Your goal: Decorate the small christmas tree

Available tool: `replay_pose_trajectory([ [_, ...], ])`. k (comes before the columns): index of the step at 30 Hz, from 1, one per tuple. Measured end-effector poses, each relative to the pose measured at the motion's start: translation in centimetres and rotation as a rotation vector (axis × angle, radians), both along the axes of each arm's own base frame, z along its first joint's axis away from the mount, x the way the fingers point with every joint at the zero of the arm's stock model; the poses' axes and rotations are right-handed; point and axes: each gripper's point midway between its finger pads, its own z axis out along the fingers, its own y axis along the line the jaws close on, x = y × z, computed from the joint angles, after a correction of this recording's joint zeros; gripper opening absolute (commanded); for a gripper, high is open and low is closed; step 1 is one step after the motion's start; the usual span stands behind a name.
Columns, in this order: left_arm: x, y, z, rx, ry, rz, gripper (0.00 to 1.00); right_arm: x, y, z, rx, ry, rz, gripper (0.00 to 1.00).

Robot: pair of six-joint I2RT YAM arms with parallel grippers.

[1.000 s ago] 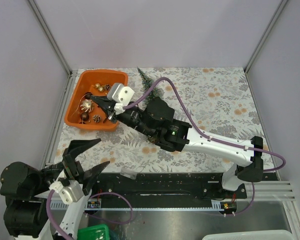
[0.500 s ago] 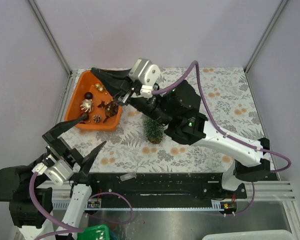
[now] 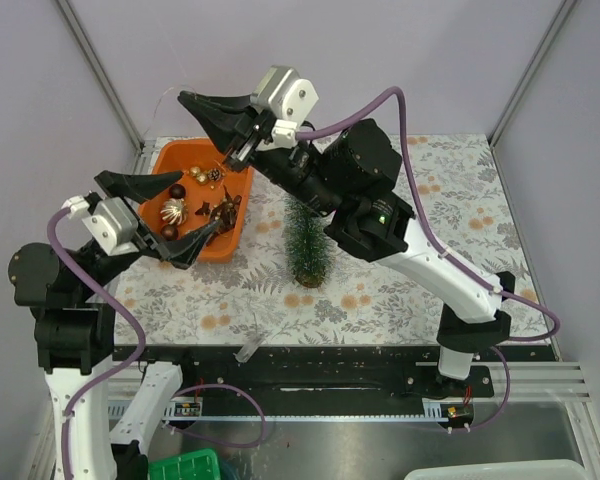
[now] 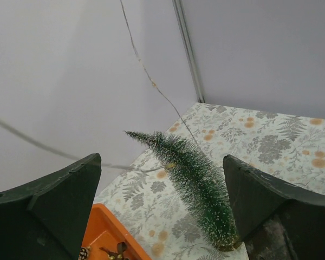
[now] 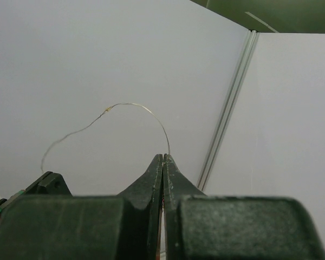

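The small christmas tree (image 3: 307,245) (image 4: 200,189) stands upright on the floral table, just right of the orange tray (image 3: 166,156) (image 4: 104,226). My right gripper (image 3: 184,98) (image 5: 163,157) is high above the tray's back edge, shut on a thin wire strand (image 5: 135,105) with tiny beads. The strand (image 4: 151,81) arcs through the air and runs down to the tree's upper part. My left gripper (image 3: 170,206) (image 4: 161,162) hovers over the tray, open wide and empty, facing the tree.
In the tray lie a gold ribbed ball (image 3: 172,211), a brown ball (image 3: 177,191), pinecones (image 3: 213,175) and a dark star shape (image 3: 220,210). Grey walls and metal posts enclose the table. A small clear piece (image 3: 250,351) lies at the front edge.
The left arm rose from the near edge to over the tray and its jaws opened wider. The right gripper lifted up and back from the tray. The tree stayed standing mid-table.
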Motion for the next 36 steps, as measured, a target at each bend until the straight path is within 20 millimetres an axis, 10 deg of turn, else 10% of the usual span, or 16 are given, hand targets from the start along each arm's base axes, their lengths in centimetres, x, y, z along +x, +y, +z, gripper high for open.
replay_pose_trajectory([
  [18,4.0,-2.1,-2.6,-0.112,0.237,-0.169,0.99,1.9,-1.6,2.7,0.081,0.016,0.064,0.0],
  [23,3.5,-3.6,-3.7,-0.1,0.289,-0.264,0.79,1.8,-0.7,1.8,0.069,0.034,0.097,0.0],
  [28,4.0,-3.8,-3.8,-0.101,0.288,-0.254,0.24,1.6,-0.6,1.7,0.071,0.04,0.115,0.0],
  [36,7.3,-1.4,-3.2,-0.141,0.224,-0.023,0.13,0.1,-4.1,4.1,0.124,0.005,0.108,0.0],
])
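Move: The light string, shut in the right fingers, loops down across the left hand's open jaws; the stretch to pinch lies about 6 cm ahead of the left hand, 3 cm to its right and 3 cm lower. From the right hand, that stretch is roughly 20 cm below, 4 cm ahead and 1 cm to the right. From the left hand, the tree stands about 6 cm ahead, 15 cm right and 35 cm lower, and the orange box some 24 cm ahead, 9 cm left and 45 cm lower. With its jaws wide open the left hand eases forward, down and to its right, some 4 cm each way, to bring the hanging light string between the fingers, the wrist tipping them down about 15 degrees and swinging clockwise; it then closes them almost shut around the strand while pushing another 3 to 4 cm forward, drifting back left and undoing the swing. The right hand keeps its pinch on the string throughout, first lifting and reaching forward about 3 cm, easing back and a little down, then drawing off right and up over the last stretch. ##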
